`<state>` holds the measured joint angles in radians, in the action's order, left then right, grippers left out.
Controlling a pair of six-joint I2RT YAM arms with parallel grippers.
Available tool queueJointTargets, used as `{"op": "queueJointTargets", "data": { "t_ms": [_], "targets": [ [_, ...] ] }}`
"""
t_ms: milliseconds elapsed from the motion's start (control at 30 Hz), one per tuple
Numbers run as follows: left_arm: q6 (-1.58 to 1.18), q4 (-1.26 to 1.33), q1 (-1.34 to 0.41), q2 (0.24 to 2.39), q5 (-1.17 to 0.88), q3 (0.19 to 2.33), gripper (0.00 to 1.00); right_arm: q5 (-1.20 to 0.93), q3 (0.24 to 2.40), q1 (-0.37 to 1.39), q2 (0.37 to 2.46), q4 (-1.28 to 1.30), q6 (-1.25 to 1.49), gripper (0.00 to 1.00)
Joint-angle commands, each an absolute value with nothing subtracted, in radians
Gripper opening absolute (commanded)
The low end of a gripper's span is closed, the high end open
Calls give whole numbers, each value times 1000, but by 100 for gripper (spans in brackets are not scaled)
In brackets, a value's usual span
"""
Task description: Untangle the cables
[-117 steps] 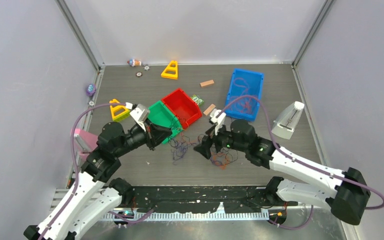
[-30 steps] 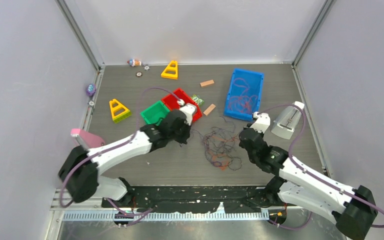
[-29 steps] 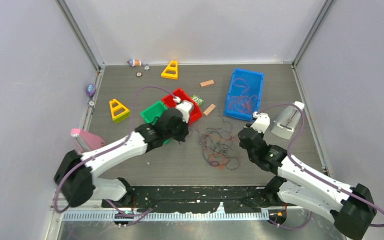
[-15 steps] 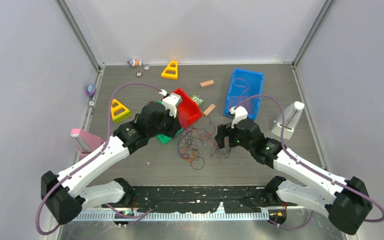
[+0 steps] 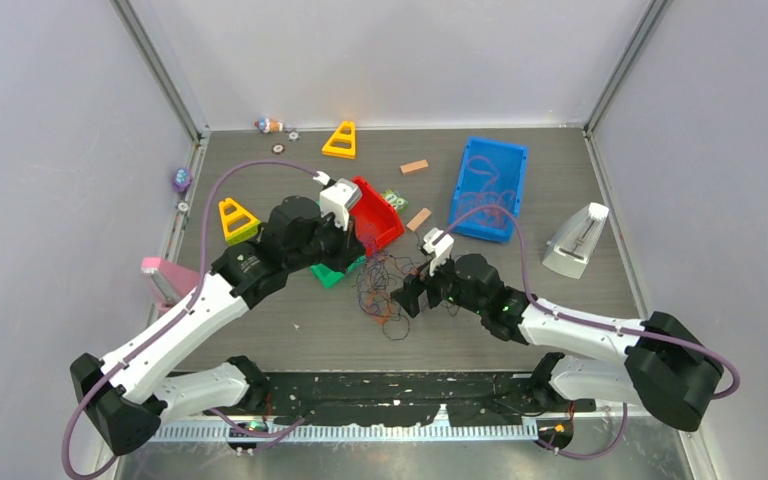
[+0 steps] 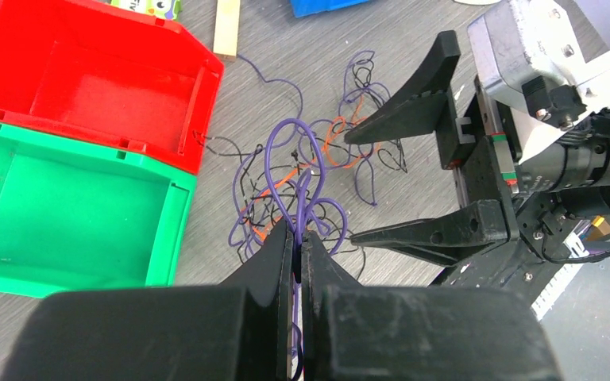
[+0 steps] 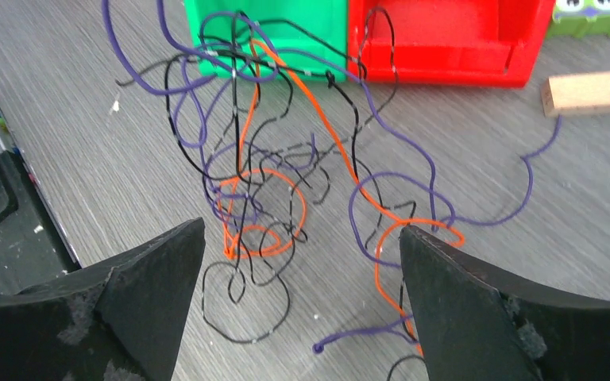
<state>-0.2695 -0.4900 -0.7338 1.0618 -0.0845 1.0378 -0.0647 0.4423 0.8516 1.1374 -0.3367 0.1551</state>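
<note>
The cables [image 5: 384, 291] lie as a loose tangle of thin purple, black and orange wires on the table between my two grippers. My left gripper [image 5: 353, 263] is shut on a purple cable loop [image 6: 290, 159] that rises from the tangle; the pinch shows at the left gripper [image 6: 298, 235] in the left wrist view. My right gripper [image 5: 407, 298] stands wide open just right of the tangle, low over the table. In the right wrist view the right gripper [image 7: 302, 232] frames the cables [image 7: 286, 186], with nothing held between its fingers [image 7: 151, 274].
A red bin [image 5: 363, 184] and a green bin [image 5: 329, 276] sit behind the tangle, partly under my left arm. A blue bin [image 5: 493, 146] at the back right holds more wires. A wooden block [image 7: 592, 91], yellow triangles [image 5: 340, 141] and a white metronome [image 5: 575, 240] stand around.
My left gripper has dragged the tangle leftward toward the bins. My right gripper has opened wide and swung left and down to the tangle's right side.
</note>
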Motion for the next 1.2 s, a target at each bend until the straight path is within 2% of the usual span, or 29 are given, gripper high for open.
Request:
{"op": "queueJointTargets", "data": {
  "t_ms": [0,333,533,700,933,1033,1133,1167],
  "targets": [
    [-245,-488,-729,1034,-133,1094,0,-114,452,856,1175,-582,115,98],
    [-244,-492,-729,1028,-169,1122,0,-161,563,870,1288,-699,72,97],
    [-244,-499,-729,1038,-179,1131,0,-120,558,874,1184,-573,11,97],
    [-251,-488,-729,1035,-206,1125,0,-154,539,874,1109,-563,6,97],
    [-271,-496,-729,1023,-250,1144,0,-200,650,875,1275,-659,-12,98],
    [-297,-478,-729,1007,-267,1157,0,-172,654,876,1348,-785,41,100],
    [-319,-448,-726,993,-285,1181,0,-91,654,875,1438,-831,133,93],
    [-322,-438,-722,988,-289,1193,0,-34,653,874,1453,-814,156,87]
  ]
}}
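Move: The cable tangle hangs from the left fingers, its middle about 6 cm left of the open right hand, 3 cm ahead and a touch lower; from the left hand it is roughly 14 cm below, 2 cm ahead and 3 cm right. From the right hand the red bin stands some 21 cm ahead and 11 cm left, the green bin about 16 cm ahead and 19 cm left, both around 8 cm lower. Leftward, the open right hand reaches about 7 cm towards the hanging cables, climbing some 10 cm on the way, then dipping about 3 cm as it pushes on left and forward under the left gripper. Its fingertips tilt up about 20 degrees and stay wide open around the strands. The left hand keeps its pinch on the bundle, easing up 4 cm and slightly back. ##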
